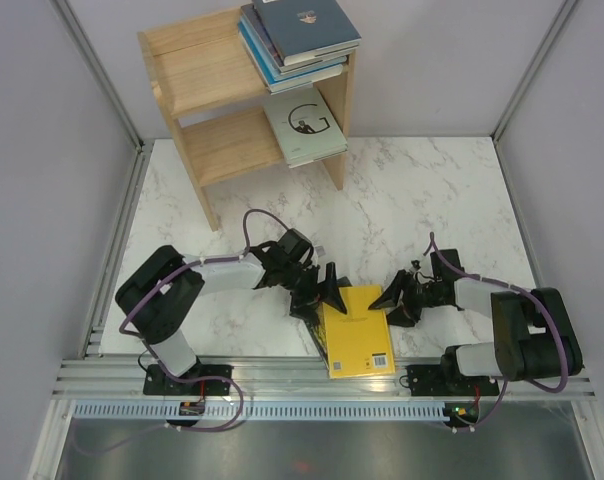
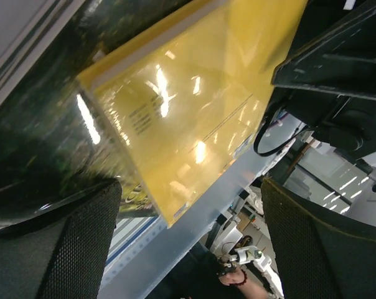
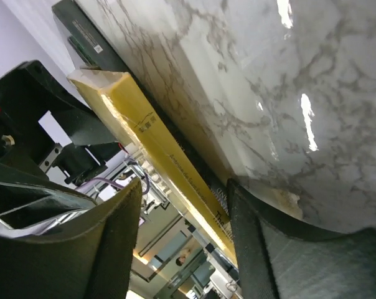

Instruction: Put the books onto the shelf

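A bright yellow book (image 1: 357, 332) lies at the table's near edge, partly overhanging it, on top of a black book with gold design (image 2: 63, 149). My left gripper (image 1: 322, 295) stands open at the yellow book's left edge; in the left wrist view the yellow book (image 2: 188, 106) sits ahead of the wide-open left gripper (image 2: 188, 187). My right gripper (image 1: 397, 302) is open at the book's right edge. In the right wrist view the yellow book (image 3: 144, 134) and the black book (image 3: 208, 182) run between the right gripper's (image 3: 185, 187) parted fingers. The wooden shelf (image 1: 207, 70) stands at the back.
A stack of several books (image 1: 302, 35) rests on the shelf's top right, and a pale book marked "G" (image 1: 304, 125) lies on the lower tier. The marble table (image 1: 432, 200) is bounded by a metal frame and grey walls.
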Tool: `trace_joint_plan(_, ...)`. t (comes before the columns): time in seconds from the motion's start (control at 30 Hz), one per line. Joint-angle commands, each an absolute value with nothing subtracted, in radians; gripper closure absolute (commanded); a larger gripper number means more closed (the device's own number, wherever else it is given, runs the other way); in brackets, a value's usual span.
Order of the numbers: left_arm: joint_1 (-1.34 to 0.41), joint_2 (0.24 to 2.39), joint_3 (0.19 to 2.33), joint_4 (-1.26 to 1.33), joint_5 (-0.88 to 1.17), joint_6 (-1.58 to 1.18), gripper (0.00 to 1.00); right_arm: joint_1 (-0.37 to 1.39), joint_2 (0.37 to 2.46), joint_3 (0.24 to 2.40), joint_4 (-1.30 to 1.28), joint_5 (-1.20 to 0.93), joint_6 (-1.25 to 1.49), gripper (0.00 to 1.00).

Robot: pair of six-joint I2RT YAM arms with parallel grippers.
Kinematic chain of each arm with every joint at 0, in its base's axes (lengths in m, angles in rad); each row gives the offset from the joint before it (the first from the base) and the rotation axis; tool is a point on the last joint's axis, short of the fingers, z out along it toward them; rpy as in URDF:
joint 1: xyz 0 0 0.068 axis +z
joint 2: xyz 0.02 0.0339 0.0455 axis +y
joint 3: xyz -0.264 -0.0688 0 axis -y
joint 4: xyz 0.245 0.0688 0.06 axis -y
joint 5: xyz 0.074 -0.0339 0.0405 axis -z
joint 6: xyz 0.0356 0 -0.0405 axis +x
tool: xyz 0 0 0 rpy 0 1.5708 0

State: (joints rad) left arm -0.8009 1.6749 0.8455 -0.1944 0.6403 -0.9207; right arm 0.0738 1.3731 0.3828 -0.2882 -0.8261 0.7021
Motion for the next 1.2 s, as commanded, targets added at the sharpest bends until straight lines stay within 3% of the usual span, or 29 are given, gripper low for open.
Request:
trace_joint_plan(0.0, -0.807, 1.723, 0.899, -0.123, 0.673, -0.943, 0.05, 0.075, 1.356, 0.308, -0.149, -0.801, 0.725, 0.40)
trace_joint_plan(0.1, -0.808, 1.746, 0.917, -0.117, 0.683, -0.950, 0.06, 0.075, 1.303, 0.324, -0.137, -0.816, 0.752, 0.49)
trace_joint_plan(0.4, -0.808, 1.717, 0.911, -0.118, 0.692, -0.957, 0.06, 0.075, 1.134, 0.396, -0.066, -0.861, 0.879, 1.00)
trace_joint_plan(0.83, -0.750, 1.511, 0.894, -0.135, 0.684, -1.032, 0.07, 0.075, 0.983, 0.454, -0.008, -0.871, 1.075, 1.00)
trace_joint_plan(1.17, -0.720, 1.339, 0.845, -0.086, 0.658, -1.152, 0.07, 0.077, 0.920, 0.391, 0.394, -0.900, 1.409, 1.00)
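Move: The yellow book's right edge is already between the right hand's open fingers; its middle lies about 7 cm to that hand's left and 6 cm back, nearly level with it. The dark book underneath is centred some 12 cm left, 7 cm back and 2 cm below, while the foot of the shelf's right post stands roughly 27 cm ahead and 13 cm left. From the left hand, the yellow book's middle is about 8 cm right, 7 cm back and 3 cm lower. The right fingers pinch shut on the yellow book's right edge, the spine side, then carry it some 15 cm up and about 8 cm forward, the wrist rolling and tipping its fingers upward by around 30 degrees in all. The left hand, still wide open with the book's left edge between its fingers, edges in to the right, then rises about 11 cm and a little forward alongside, its fingers tilting up. ##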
